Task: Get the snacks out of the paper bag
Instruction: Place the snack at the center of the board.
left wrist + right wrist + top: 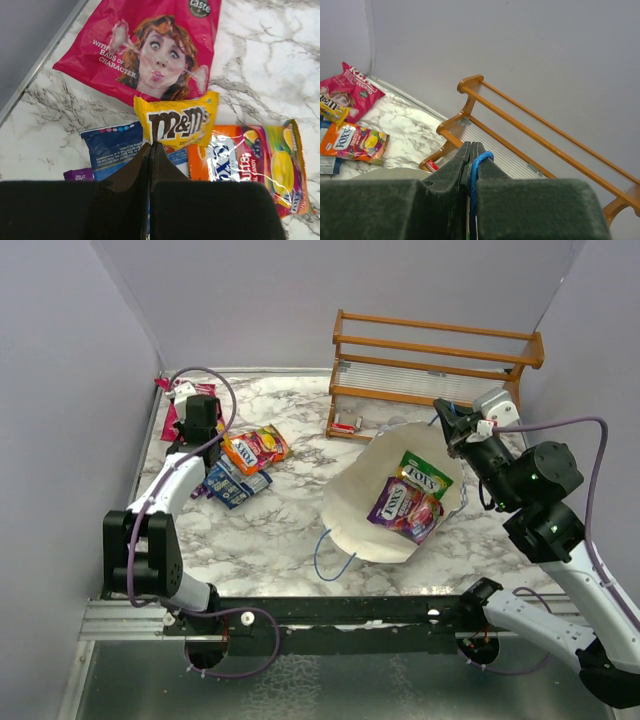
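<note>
The paper bag (352, 515) lies on its side mid-table, its cream mouth facing up. Inside it lie a green-yellow packet (426, 473) and a purple packet (398, 506). My right gripper (448, 420) (471, 147) is at the bag's far rim, shut on its blue cord handle (483, 158). At the far left lie a pink-red bag with a face (150, 45), a blue packet (112, 150) and an orange packet (250, 160). My left gripper (151, 146) hangs over them, shut and empty, above a yellow m&m's packet (177, 122).
A wooden rack (435, 360) (520, 125) stands at the back right, right behind the bag, with a small red item (345, 425) at its foot. The bag's other blue handle (330, 560) trails toward the near edge. Grey walls close in on three sides.
</note>
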You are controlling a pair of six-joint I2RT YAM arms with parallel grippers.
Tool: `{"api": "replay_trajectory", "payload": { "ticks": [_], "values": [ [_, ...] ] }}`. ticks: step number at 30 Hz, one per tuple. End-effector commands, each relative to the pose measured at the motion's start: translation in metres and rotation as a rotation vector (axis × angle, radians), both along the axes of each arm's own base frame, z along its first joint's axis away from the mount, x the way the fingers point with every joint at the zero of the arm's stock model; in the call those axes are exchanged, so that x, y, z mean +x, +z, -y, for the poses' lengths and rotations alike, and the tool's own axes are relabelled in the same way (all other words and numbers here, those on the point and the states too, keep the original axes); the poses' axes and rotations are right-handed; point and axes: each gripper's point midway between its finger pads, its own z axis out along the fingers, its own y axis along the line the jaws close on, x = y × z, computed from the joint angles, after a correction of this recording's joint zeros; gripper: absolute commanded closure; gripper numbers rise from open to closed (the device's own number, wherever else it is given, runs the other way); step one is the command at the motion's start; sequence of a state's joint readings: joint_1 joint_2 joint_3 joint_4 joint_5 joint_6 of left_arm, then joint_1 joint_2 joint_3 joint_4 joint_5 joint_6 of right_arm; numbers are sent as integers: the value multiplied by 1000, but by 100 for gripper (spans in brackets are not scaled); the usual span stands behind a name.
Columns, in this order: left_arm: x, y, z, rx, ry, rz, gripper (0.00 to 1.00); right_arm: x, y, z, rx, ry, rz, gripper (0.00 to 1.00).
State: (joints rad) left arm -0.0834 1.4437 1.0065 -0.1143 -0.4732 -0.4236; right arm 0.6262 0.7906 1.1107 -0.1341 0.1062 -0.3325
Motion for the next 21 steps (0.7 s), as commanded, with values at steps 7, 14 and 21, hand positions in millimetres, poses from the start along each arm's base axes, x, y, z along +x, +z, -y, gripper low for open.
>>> {"api": "replay_trajectory", "payload": {
  "ticks": [7,14,21],
  "values": [
    [7,18,-5,-158,-56,36,54,-16,7,-6,-48,77,58,98],
    [2,64,37,-213,-320,140,50,-20,8,-22,-66,163,70,98],
    [-12,110,97,-299,-623,175,47,-13,13,-30,-31,180,48,98]
  ]
}}
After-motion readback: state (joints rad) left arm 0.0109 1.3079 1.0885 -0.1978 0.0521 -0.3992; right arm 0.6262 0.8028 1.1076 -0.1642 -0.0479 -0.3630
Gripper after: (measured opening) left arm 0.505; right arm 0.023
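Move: The yellow M&M pack is already pinched in the left fingers, held low over its spot on the snack pile, about 3 cm ahead of that hand, 2 cm to its right and 5 cm below. The orange Foxs bag lies some 12 cm to the hand's right and 3 cm ahead, the blue bag about 7 cm right and 4 cm back, the pink bag roughly 12 cm ahead and 4 cm left. From the right hand, the spot is some 45 cm left, 19 cm ahead and 32 cm lower. The yellow pack is lowered about 2 cm more towards the pile with a slight drift left, and let go as the left fingers open to roughly half. The emptied left hand then rises some 9 cm and swings right towards the paper bag, turning about 20 degrees clockwise. The right hand keeps hold of the paper bag's blue handle and eases 2 to 3 cm left. ##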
